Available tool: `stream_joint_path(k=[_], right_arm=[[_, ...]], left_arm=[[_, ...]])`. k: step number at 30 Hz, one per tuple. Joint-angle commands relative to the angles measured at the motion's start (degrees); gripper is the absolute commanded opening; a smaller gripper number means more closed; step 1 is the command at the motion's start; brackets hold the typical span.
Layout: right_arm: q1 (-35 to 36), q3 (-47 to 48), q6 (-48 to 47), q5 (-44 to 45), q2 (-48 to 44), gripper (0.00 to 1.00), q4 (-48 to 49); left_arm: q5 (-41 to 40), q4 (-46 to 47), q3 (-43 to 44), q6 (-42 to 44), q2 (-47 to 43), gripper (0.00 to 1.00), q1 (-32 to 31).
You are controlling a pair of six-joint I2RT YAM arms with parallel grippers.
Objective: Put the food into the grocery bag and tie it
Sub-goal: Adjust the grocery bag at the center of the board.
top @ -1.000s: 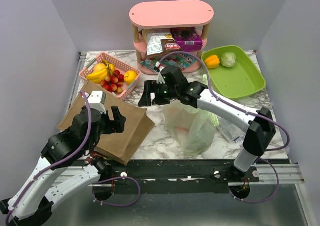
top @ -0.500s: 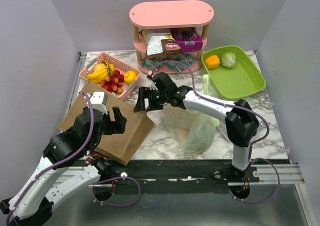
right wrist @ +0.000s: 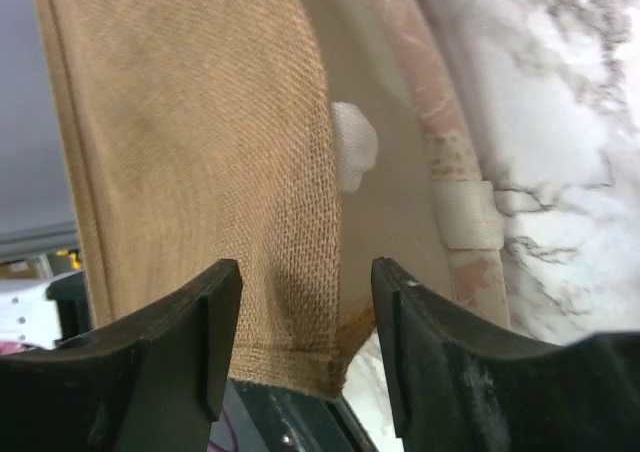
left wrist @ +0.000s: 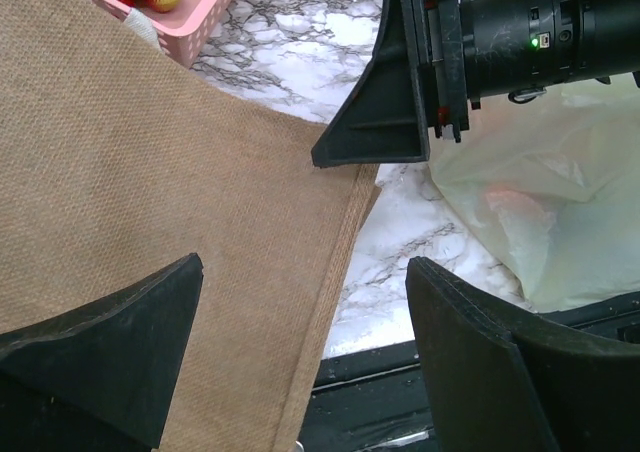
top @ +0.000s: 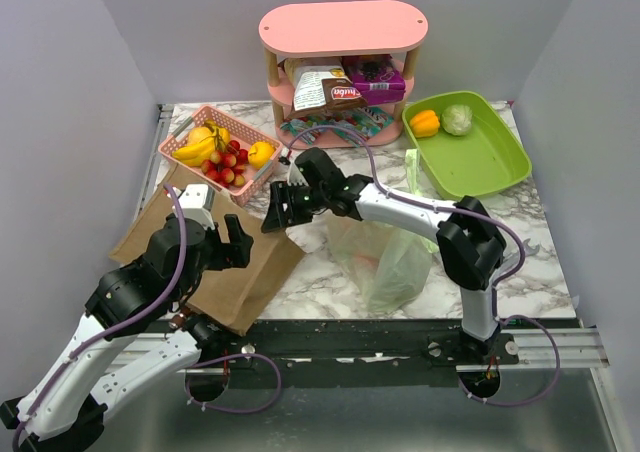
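Note:
The grocery bag point(top: 390, 257), thin and pale green, lies crumpled right of centre, with something reddish showing faintly through it point(left wrist: 510, 197). Food lies elsewhere: fruit in a pink basket point(top: 243, 125), a snack pack point(top: 325, 90) and a purple box point(top: 375, 77) on the shelf, and an orange pepper point(top: 425, 122) in the green tray. My right gripper point(top: 272, 212) reaches left past the grocery bag. Its jaws point(right wrist: 305, 292) are open and straddle a corner of the stiff brown bag point(right wrist: 200, 122). My left gripper point(left wrist: 300, 292) hangs open above that brown bag point(top: 225, 272), holding nothing.
The brown bag lies flat across the near left, its corner by the table's front edge point(left wrist: 400, 357). A pink two-tier shelf point(top: 343, 24) stands at the back. The green tray point(top: 490, 162) sits at the back right, with a pale round vegetable point(top: 457, 119) in it.
My right gripper has moved a little left and down to the brown bag's corner, and its jaws have narrowed. The left arm has not moved.

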Motion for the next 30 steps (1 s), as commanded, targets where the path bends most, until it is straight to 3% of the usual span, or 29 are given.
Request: stream_joint_path(k=[1,7,10,23,30], right_arm=[[1.31,0.76,-2.12,-7.88,-0.08,0.52,3.19],[1.33,-2.62,0.73,-10.53,-1.94,0.1,5.56],[1.34,-2.7,0.44,-9.43,-3.77,0.01,4.56],[1.34,17.0,-10.52,6.06,-14.39,0.01,-19.17],[1.37,10.61,-17.7,11.85,-25.74,0.01,-21.85]], left_arm=[[1.32,0.3,-0.36,0.49,-0.58,0.85,0.43],[1.59,0.23,-0.17,-0.03,-1.01,0.85,0.5],[1.75,-0.02,0.08,-0.26,-1.5,0.85,0.51],[2.81,0.96,1.96,-0.36,-3.26,0.84,0.45],[2.8,2.17,2.22,-0.77,-3.78,0.84,0.5]])
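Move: The rim of the brown paper bag's mouth runs between the right hand's open fingers, about 2 cm back and 1 cm left of it, at the same height. The fruit basket lies some 16 cm ahead and 11 cm left of this hand, about 7 cm lower; the green plastic bag is roughly 7 cm back and 24 cm to its right, also some 7 cm lower. From the idle left hand, the rim is about 7 cm ahead, 5 cm right and 12 cm down. Pinching the paper bag's rim, the right fingers close almost fully on it while the hand eases a couple of centimetres back. Then the hand lifts fast, some 20 cm straight up, keeping its pinch and rolling about 25 degrees with its forward side rising; near the top it drifts about 5 cm right, towards the green bag's side. ##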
